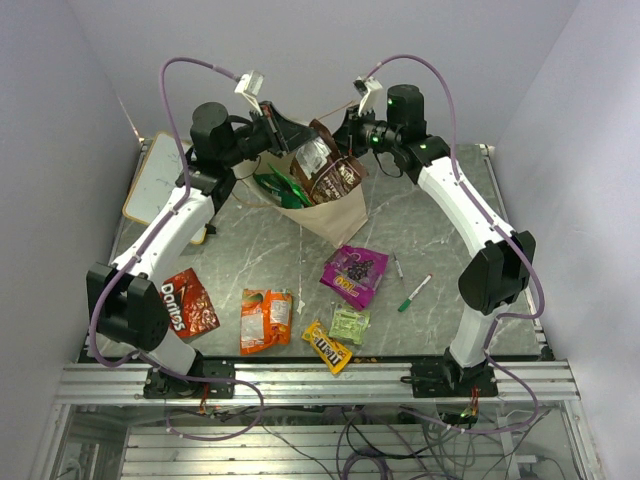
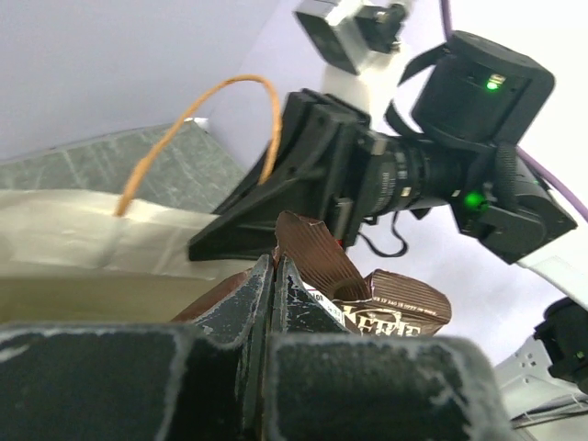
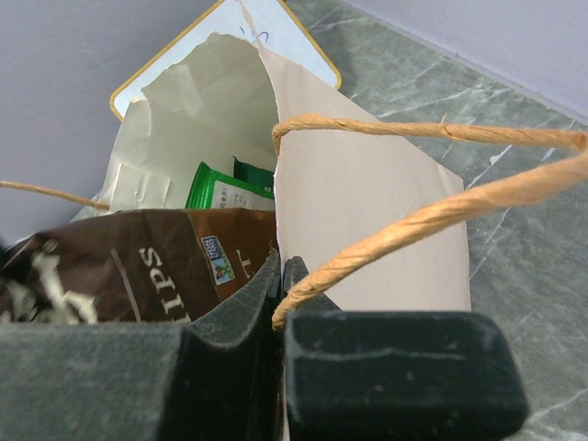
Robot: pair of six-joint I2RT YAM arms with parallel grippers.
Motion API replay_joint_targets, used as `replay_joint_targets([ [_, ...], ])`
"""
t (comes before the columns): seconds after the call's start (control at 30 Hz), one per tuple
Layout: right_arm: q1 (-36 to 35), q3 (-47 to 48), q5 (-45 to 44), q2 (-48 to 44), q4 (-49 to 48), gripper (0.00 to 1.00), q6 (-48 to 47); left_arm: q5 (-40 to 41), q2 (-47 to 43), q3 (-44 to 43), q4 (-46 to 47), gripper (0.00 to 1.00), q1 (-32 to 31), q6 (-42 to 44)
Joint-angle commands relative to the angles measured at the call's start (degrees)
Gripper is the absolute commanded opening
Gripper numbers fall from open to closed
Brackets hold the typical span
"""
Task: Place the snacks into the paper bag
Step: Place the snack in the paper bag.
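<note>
The cream paper bag (image 1: 335, 215) stands open at the back middle, with green bags (image 1: 280, 188) inside. A brown bag (image 1: 335, 175) sticks up out of its mouth. My left gripper (image 1: 290, 135) is shut on the brown bag's top edge (image 2: 331, 266), fingertips together (image 2: 274, 262). My right gripper (image 1: 345, 132) is shut on the paper bag's rim (image 3: 367, 211) by a handle, its jaws pinched together (image 3: 280, 266). On the table lie a purple pouch (image 1: 355, 272), an orange bag (image 1: 265, 320), red Doritos (image 1: 188, 302), yellow M&M's (image 1: 327, 347) and a pale green packet (image 1: 350, 325).
Two marker pens (image 1: 415, 292) lie right of the purple pouch. A wood-framed whiteboard (image 1: 160, 180) lies at the back left, behind the paper bag in the right wrist view (image 3: 276, 28). Walls close in on both sides and the back.
</note>
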State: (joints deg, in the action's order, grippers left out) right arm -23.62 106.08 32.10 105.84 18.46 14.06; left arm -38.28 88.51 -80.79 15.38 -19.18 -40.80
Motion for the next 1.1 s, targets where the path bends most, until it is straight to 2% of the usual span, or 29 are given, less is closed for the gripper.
replay_joint_targets([
  [0.0, 0.61, 1.77, 0.47, -0.51, -1.94, 0.00, -0.61, -1.91, -2.68, 1.98, 4.48, 0.07, 3.39, 1.87],
  [0.13, 0.59, 1.42, 0.76, -0.64, -2.02, 0.00, -0.79, -1.12, -3.30, 3.45, 3.41, 0.07, 5.03, 4.62],
  [0.33, 0.60, 1.41, 0.35, -0.86, -1.93, 0.00, -1.24, -1.71, -2.68, 4.48, 2.85, 0.18, 6.83, 8.03],
  [0.6, 0.74, 1.85, -0.03, -0.82, -1.50, 0.00, -1.62, -4.22, -3.67, 6.09, 0.98, 0.21, 8.36, 14.68],
  [0.93, 0.69, 2.05, 0.11, -0.88, -1.37, 0.00, -2.12, -0.20, -5.23, 4.88, -13.38, 0.28, 10.86, 29.54],
  [1.07, 0.73, 1.85, 0.37, -1.46, -1.14, 0.00, -3.16, 1.09, -7.26, 5.18, -15.82, 0.33, 11.09, 34.53],
])
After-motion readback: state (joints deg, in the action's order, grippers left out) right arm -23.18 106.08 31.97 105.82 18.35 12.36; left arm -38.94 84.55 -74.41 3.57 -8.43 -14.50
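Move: The left hand holds the brown snack by its top over the bag. The middle of the paper bag lies about 22 cm below that hand, some 3 cm to its right and 2 cm back; the green packets inside are about 5 cm to its left, 1 cm back and 22 cm down. The right gripper, pinching the bag's rim, is roughly 10 cm to its right, 2 cm ahead and 7 cm lower. From the right hand the bag's middle is about 8 cm left, 6 cm back and 15 cm below. The left fingers part and let go of the brown snack's top as the hand slides about 9 cm to the left, away from the right gripper and towards the bag's left side, sinking some 7 cm and easing a little forward. Its wrist rolls about 20 degrees, left side up, mostly late on. The right hand stays put, still pinching the rim and holding the bag open. ##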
